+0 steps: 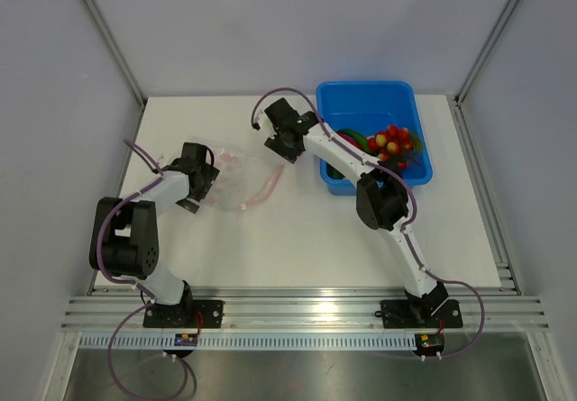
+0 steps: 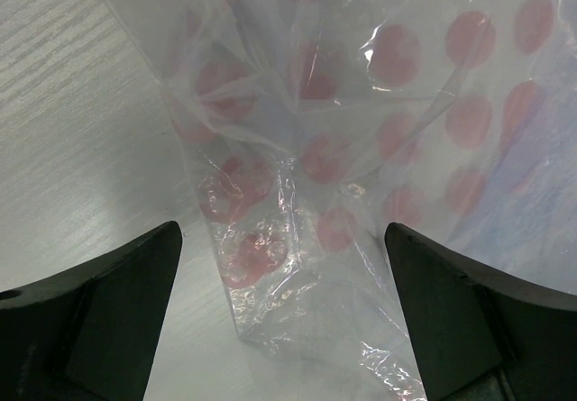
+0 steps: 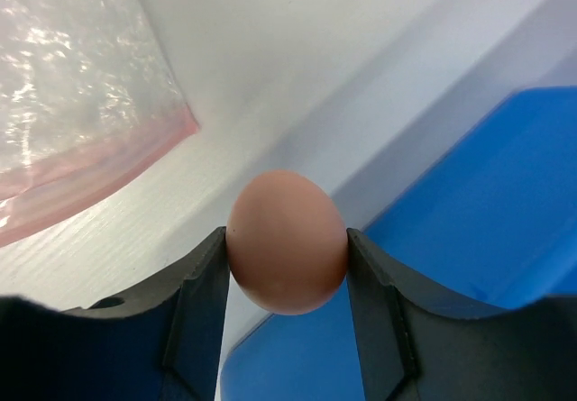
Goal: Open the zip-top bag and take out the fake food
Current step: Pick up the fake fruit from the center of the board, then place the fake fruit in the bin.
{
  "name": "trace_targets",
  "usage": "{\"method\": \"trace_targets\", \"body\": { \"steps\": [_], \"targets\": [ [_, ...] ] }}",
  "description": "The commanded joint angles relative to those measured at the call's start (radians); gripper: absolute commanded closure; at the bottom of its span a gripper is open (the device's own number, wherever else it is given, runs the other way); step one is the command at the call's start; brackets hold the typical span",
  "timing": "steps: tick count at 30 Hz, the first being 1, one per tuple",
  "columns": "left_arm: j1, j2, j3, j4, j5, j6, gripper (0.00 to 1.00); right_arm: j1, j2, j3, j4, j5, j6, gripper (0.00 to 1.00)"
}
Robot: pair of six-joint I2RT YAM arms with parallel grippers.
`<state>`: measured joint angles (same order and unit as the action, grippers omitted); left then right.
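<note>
The clear zip-top bag (image 1: 245, 181) with pink dots lies flat on the white table, left of centre. My left gripper (image 1: 209, 183) is open at the bag's left end, and the crinkled plastic (image 2: 361, 131) lies between its wide-apart fingers (image 2: 117, 302) untouched. My right gripper (image 3: 287, 248) is shut on a pale brown egg (image 3: 287, 239), held above the table between the bag's pink zipper strip (image 3: 99, 171) and the blue tub (image 3: 505, 230). In the top view this gripper (image 1: 279, 135) hangs just left of the tub. More fake food lies in the tub: a red grape bunch (image 1: 394, 142) and a green piece (image 1: 353, 137).
The blue tub (image 1: 365, 95) stands at the back right of the table. The right arm's elbow (image 1: 383, 199) reaches over its near edge. Grey walls and metal frame rails enclose the table on three sides.
</note>
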<state>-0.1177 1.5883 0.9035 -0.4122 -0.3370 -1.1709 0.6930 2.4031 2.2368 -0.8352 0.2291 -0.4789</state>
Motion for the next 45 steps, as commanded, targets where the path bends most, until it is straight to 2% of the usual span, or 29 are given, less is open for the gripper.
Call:
{"method": "trace_targets", "body": {
  "steps": [1,6,12,14,18,23,32,45],
  "targets": [
    [-0.002,-0.017,0.035,0.003,-0.01,0.001,0.01,0.003,-0.148,0.012,0.045,-0.056,0.071,0.52],
    [-0.013,-0.059,0.026,-0.004,-0.023,-0.006,0.01,0.003,-0.226,-0.011,0.09,0.013,0.181,0.53],
    [-0.039,-0.103,0.026,-0.019,-0.039,-0.01,0.01,-0.006,-0.369,-0.135,0.182,0.142,0.321,0.52],
    [-0.048,-0.122,0.026,-0.023,-0.043,-0.01,0.01,-0.024,-0.398,-0.141,0.165,0.167,0.376,0.52],
    [-0.077,-0.146,0.032,-0.036,-0.06,-0.015,0.01,-0.084,-0.438,-0.17,0.137,0.133,0.454,0.52],
    [-0.117,-0.186,0.043,-0.053,-0.08,-0.015,0.01,-0.171,-0.509,-0.321,0.2,0.069,0.539,0.52],
    [-0.276,-0.226,0.092,-0.105,-0.191,-0.038,0.01,-0.236,-0.473,-0.491,0.288,0.041,0.577,0.53],
    [-0.323,-0.252,0.112,-0.108,-0.208,-0.026,0.01,-0.251,-0.384,-0.536,0.3,0.082,0.608,0.5]
  ]
}}
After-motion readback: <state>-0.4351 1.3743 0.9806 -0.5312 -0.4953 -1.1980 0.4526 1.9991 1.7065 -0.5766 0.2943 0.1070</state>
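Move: The brown fake fruit is already pinched in the right hand, clear of the table. The blue bin's middle lies about 22 cm to that hand's right, 5 cm ahead and a little lower; inside, the red chili is some 14 cm right and 4 cm ahead, the cucumber 12 cm right and 3 cm back. The bag's middle is roughly 14 cm left, 6 cm back. From the empty left hand, the bag's middle lies 9 cm right, 4 cm ahead; the bin's 45 cm right, 15 cm ahead. The brown fake fruit, kept pinched between the right fingers, goes up some 16 cm, then right over the bin's left wall and back down about 12 cm towards the food inside, the hand turning clockwise by about 40 degrees and tilting its left side up. The left hand, fingers still wide open, rises and swings right over the bag. ##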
